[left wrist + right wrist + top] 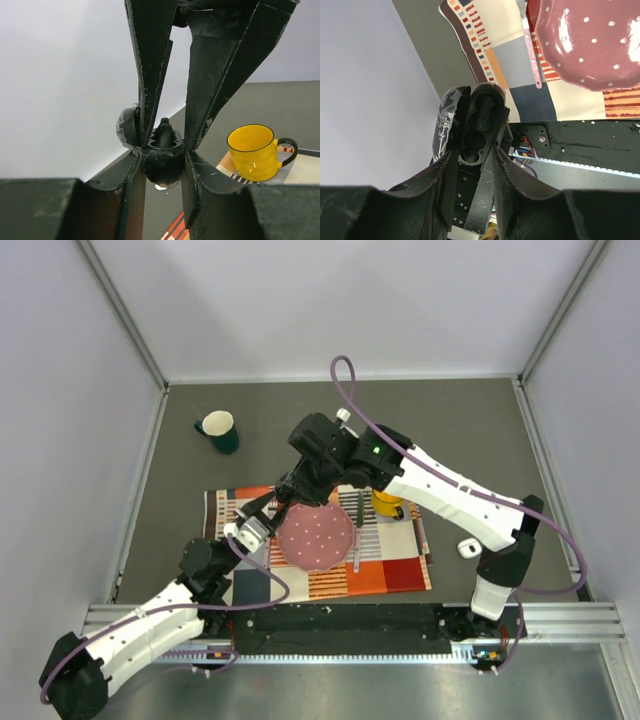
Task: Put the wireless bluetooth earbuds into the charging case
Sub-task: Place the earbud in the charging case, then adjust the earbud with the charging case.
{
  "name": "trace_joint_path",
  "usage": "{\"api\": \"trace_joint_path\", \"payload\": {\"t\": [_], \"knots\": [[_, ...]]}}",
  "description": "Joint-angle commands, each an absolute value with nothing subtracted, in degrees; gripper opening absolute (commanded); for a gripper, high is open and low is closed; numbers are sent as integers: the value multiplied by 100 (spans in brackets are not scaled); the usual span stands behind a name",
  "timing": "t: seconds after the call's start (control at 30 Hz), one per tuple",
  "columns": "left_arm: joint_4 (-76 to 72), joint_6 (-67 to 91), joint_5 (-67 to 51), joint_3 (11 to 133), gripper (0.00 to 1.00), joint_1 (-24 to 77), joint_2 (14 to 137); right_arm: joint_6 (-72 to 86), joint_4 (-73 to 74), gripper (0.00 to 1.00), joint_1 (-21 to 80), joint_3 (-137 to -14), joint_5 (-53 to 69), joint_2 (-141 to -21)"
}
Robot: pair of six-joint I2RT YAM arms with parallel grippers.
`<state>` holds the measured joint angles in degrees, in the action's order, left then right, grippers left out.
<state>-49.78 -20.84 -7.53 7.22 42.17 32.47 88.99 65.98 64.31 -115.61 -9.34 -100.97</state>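
My left gripper (162, 150) is shut on the charging case (162, 172), a black oval shell with moulded wells, held in the air over the placemat. Its open lid (126, 127), wrapped in clear film, stands to one side. A black earbud (165, 131) sits upright in a well. My right gripper (166, 140) comes down from above, its fingers slightly apart either side of the earbud. In the right wrist view the case (479, 125) lies between my open right gripper (474, 155). From above, the left gripper (262, 515) and right gripper (290, 490) meet tip to tip.
Under the arms lies a patchwork placemat (390, 570) with a pink dotted plate (315, 537) and a yellow mug (388, 505). A green mug (218, 430) stands at the back left. A small white rounded box (469, 547) lies on the table at the right.
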Motion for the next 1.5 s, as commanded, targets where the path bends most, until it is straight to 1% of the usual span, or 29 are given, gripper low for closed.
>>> {"api": "trace_joint_path", "payload": {"t": [0.0,0.3,0.53,0.63,0.7,0.73,0.77,0.8,0.83,0.87,0.93,0.97,1.07,1.1,1.13,1.2,1.23,1.27,1.33,1.4,1.47], "knots": [[-5520,-1916,-906,976,0,4315,3164,8763,6346,33,6416,-11610,-1203,-9914],[-5800,-1530,-527,853,0,4307,3191,8412,6110,34,6636,-11497,-1924,-9318],[-5959,-916,-343,765,0,4298,3156,7771,5565,36,6776,-11119,-2039,-8826],[-5985,-563,-141,686,0,4307,2919,7147,5327,36,6864,-10759,-2285,-8509],[-5758,-326,-62,729,0,4298,2629,6270,4644,36,6864,-10119,-2303,-8009],[-5574,-160,-62,790,0,4307,2506,5779,4206,36,6864,-9481,-2233,-7798],[-5076,-97,-105,869,0,4307,2253,4521,3131,38,6864,-9074,-1676,-7283],[-4915,-62,-219,992,0,4307,2146,3891,2320,40,6864,-8609,-1296,-6999],[-4774,-9,-281,1045,0,4307,2075,3406,1642,43,6873,-7665,-909,-6726],[-4642,157,-351,1150,0,4307,1926,2888,547,55,6864,-7264,-522,-6210],[-4325,377,-421,1230,0,4298,1820,2568,-138,71,6856,-6491,-300,-5855],[-4263,448,-465,1309,0,4298,1732,2097,-315,78,6855,-6408,-47,-5732],[-3877,597,-772,1554,0,4298,1696,1294,-19,84,6812,-6783,743,-5704],[-3719,615,-904,1625,0,4298,1714,1083,644,85,6812,-6968,904,-5869],[-3631,650,-1105,1696,0,4298,1792,620,937,87,6812,-7361,1071,-5949],[-3429,703,-1317,1907,0,4298,1889,204,1718,88,6812,-7733,1361,-6177],[-3393,764,-1518,1968,0,4289,2011,-207,1897,91,6812,-7995,1493,-6240],[-3366,782,-1607,2047,0,4298,2056,-350,2072,96,6794,-8120,1703,-6284],[-3436,905,-1678,2057,0,4298,2153,-640,2713,99,6689,-8646,2202,-6528],[-3568,1001,-1775,2022,0,4289,2197,-764,3005,99,6662,-9016,2381,-6705],[-3630,993,-1933,2039,0,4298,2241,-905,3103,99,6653,-9044,2434,-6776]]}}
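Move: Just below the right hand's fingertips, some 2 cm down and about 1 cm ahead and to the left, is the open charging case with an earbud already in it. The left hand still holds the case, practically at its own hand point. From the right hand, the pink plate lies about 2 cm ahead, 5 cm right and 27 cm down; the yellow mug about 9 cm ahead, 21 cm right and 23 cm down. Backing off the charging case with its fingers already parted, the right hand rises and shifts right, swings back, then climbs again, ending about 14 cm higher. It turns from pointing down to pointing left and spreads its fingers wide. The left hand keeps its grip, lifts the case about 8 cm while drawing back some 6 cm, and rolls it level. ##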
